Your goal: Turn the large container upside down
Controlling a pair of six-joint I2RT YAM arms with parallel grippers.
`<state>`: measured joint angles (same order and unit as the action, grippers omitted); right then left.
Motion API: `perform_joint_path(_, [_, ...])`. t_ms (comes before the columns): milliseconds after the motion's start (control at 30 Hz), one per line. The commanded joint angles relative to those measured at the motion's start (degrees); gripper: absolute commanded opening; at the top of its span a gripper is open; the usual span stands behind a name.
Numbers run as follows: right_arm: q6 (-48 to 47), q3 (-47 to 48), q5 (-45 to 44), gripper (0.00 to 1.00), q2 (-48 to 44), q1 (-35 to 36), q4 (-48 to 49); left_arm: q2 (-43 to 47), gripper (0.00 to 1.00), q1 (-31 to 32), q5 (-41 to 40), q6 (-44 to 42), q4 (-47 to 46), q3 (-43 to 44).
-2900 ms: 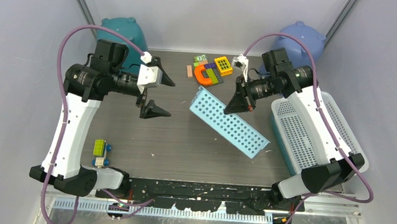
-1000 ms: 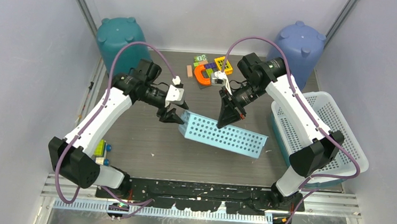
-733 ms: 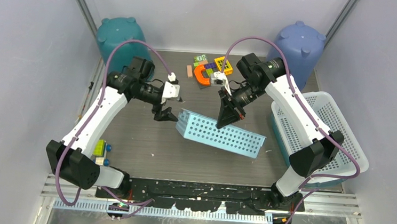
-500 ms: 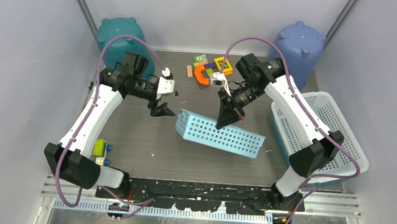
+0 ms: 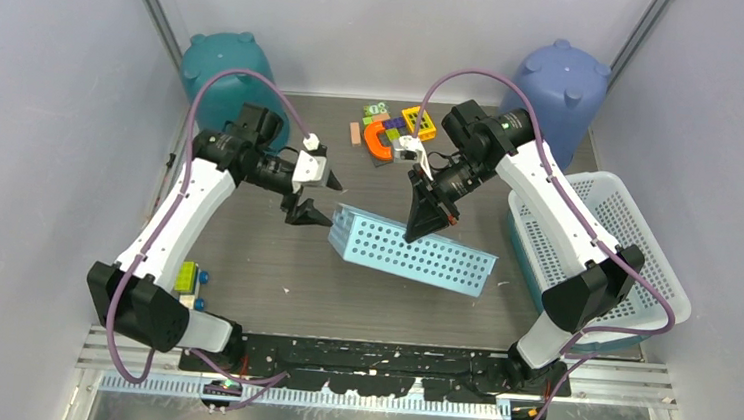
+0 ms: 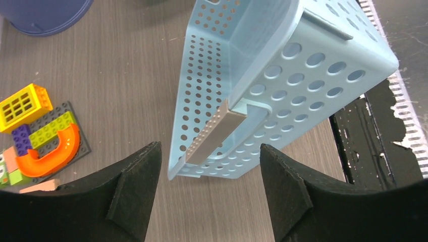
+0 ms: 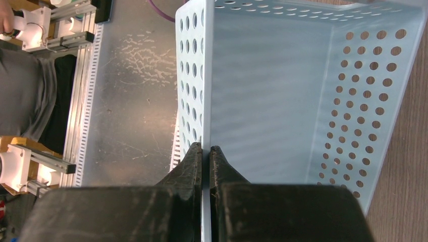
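Observation:
The large container [image 5: 424, 257], a long light-blue basket full of round holes, is held in the air on its side above the middle of the table. My right gripper [image 5: 414, 235] comes down from above and is shut on the rim of its upper long wall; in the right wrist view the two fingers [image 7: 194, 161] pinch that thin wall, with the basket's inside [image 7: 267, 85] to the right. My left gripper [image 5: 324, 202] hangs open just left of the basket's short end, apart from it. The left wrist view shows that end's handle [image 6: 217, 132] beyond the open left gripper [image 6: 209, 147].
An upturned teal bucket [image 5: 224, 68] stands at the back left and an upturned blue one [image 5: 564, 80] at the back right. Toy bricks [image 5: 392, 131] lie at the back centre. A white basket [image 5: 596, 248] sits at the right edge, a small brick car [image 5: 188, 286] near the left arm's base.
My left gripper closed somewhat and moved down and in toward the basket's short end. The right gripper has turned and lowered a little, swinging the basket more level across the picture.

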<state>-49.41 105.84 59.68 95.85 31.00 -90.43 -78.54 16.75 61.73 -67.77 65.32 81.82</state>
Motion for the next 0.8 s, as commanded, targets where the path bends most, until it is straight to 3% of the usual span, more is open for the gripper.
perform_joint_path(0, [-1.03,0.93,2.16,0.01,-1.71,0.25,-8.88,-0.59,0.72,1.44,3.4,1.01,-2.74,-1.47])
perform_joint_path(267, [-1.29,0.86,1.89,0.01,-1.1,0.25,-8.84,-2.5,0.64,2.55,2.85,4.83,-6.24,-1.15])
perform_joint_path(600, [-1.96,-0.31,0.97,0.01,-1.61,0.24,-8.88,-2.36,0.53,2.49,0.93,-1.03,0.17,0.77])
perform_joint_path(767, [-2.19,-0.46,1.67,0.01,-1.47,0.24,-8.87,-2.72,0.49,2.49,3.04,1.03,-2.18,0.05])
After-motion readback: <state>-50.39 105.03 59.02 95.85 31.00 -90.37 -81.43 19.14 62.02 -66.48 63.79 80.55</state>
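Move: The light blue container hangs on its side from the right hand. The grip on its left end is about 4 cm to the right of the open left hand, some 1 cm back and 5 cm below; from the right hand it is about 16 cm left, 3 cm ahead and 8 cm down. The toy bricks lie some 18 cm ahead of the left hand, 9 cm to its right and 22 cm down; the upturned green bin stands 20 cm ahead and 23 cm left, its middle 10 cm lower. The left hand eases about 2 cm down and a little over 1 cm to its right, towards the end grip of the light blue container, while its fingers close from roughly three quarters to half open on either side of that grip's line, still short of a clear hold, and the hand tilts only about 5 degrees. The right hand practically stays in place, sinking about half a centimetre near the end, and keeps its pinch on the middle of the container's upper long rim. ##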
